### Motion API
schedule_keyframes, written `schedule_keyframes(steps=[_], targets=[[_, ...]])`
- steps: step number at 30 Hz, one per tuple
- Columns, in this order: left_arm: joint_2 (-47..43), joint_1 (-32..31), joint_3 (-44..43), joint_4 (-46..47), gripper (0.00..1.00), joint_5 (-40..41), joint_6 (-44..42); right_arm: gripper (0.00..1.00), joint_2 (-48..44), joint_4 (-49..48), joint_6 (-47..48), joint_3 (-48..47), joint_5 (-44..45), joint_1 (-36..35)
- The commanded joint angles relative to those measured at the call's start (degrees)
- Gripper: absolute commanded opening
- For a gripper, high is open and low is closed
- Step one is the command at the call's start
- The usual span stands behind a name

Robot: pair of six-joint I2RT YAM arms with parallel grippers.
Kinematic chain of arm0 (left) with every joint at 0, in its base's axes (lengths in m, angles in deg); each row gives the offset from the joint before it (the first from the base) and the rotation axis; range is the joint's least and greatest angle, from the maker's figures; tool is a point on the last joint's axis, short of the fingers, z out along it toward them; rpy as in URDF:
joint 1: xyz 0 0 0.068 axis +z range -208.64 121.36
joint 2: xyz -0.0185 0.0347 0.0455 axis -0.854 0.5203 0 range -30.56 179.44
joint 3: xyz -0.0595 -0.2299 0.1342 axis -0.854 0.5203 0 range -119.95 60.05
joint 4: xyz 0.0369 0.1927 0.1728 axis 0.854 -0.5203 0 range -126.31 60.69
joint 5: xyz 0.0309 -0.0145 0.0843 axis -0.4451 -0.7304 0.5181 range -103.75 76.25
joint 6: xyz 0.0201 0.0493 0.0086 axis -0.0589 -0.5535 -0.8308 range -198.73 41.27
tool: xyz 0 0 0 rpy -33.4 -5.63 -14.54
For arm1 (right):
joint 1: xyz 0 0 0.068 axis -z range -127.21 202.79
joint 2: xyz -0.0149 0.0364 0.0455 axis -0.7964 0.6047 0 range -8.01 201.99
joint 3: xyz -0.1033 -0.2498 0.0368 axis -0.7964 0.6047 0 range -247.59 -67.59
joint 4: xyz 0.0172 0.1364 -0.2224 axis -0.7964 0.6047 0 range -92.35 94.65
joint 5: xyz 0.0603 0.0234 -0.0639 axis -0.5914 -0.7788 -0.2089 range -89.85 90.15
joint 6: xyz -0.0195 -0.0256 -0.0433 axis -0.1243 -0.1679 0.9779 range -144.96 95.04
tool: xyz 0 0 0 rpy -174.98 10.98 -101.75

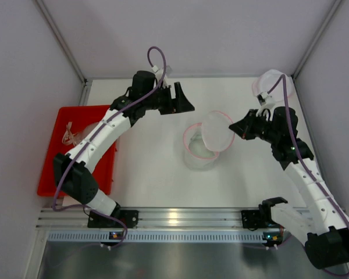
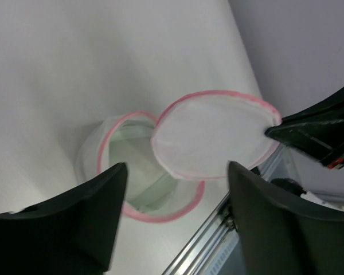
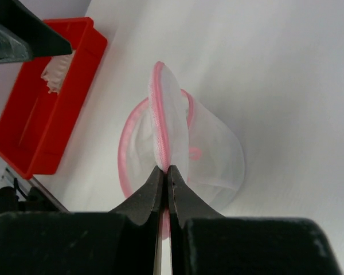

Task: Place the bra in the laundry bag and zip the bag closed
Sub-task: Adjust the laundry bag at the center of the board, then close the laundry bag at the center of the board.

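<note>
The laundry bag (image 1: pixel 198 152) is a round white mesh tub with pink trim, standing open mid-table. Pale green fabric (image 2: pixel 139 166) lies inside it; it looks like the bra. My right gripper (image 1: pixel 235 129) is shut on the pink zip edge of the bag's round lid (image 1: pixel 216 131), holding the lid up on edge above the opening. The right wrist view shows that gripper (image 3: pixel 165 169) pinching the lid (image 3: pixel 160 114). My left gripper (image 1: pixel 183 99) hovers open and holds nothing, just to the left of the bag. In the left wrist view the left gripper (image 2: pixel 178 169) frames the bag rim (image 2: pixel 160 215).
A red bin (image 1: pixel 52 174) sits at the table's left edge with a white strappy garment (image 1: pixel 70 135) in it. Another white, pink-trimmed mesh item (image 1: pixel 270 81) lies at the back right corner. An aluminium rail (image 1: pixel 180 218) runs along the near edge.
</note>
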Motion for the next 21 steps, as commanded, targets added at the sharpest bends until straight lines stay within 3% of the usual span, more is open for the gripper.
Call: schedule_keyframes(steps=[1, 5, 10, 21], targets=[[1.5, 0.0, -0.4, 3.9, 0.86, -3.8, 11.9, 0.00, -1.9, -3.1, 7.1, -1.9, 7.7, -3.3], [3.4, -0.1, -0.4, 6.9, 0.89, -5.2, 19.4, 0.00, -4.6, -4.0, 17.7, -2.1, 16.9, -9.4], [5.5, -0.1, -3.4, 8.8, 0.89, -6.9, 24.9, 0.00, -4.3, -5.4, 22.6, -3.1, 26.7, -17.3], [7.0, -2.9, -5.5, 9.6, 0.90, -7.1, 31.2, 0.00, 0.6, -6.6, 30.9, -7.2, 38.0, -26.7]])
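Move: The bag's round mesh lid, held by its right rim in the closed right gripper, has its middle about 11 cm to the right of the empty left hand, some 6 cm back and 6 cm lower. The open bag stands beneath, about 6 cm right, 6 cm back and 20 cm below the left hand, with the green bra in it. From the right hand the lid's middle lies about 5 cm left, 2 cm ahead and 3 cm down; the bag lies roughly 10 cm left, 2 cm ahead and 18 cm down. Rightwards, about 5 cm, the left hand comes in towards the raised lid, dipping slightly before ending a little higher, while its fingers open wider and the wrist rolls some 25 degrees about its pointing direction, left side down. The right hand keeps its pinch on the lid's rim, carrying it a few centimetres left and up and rolling more strongly, also left side down. ##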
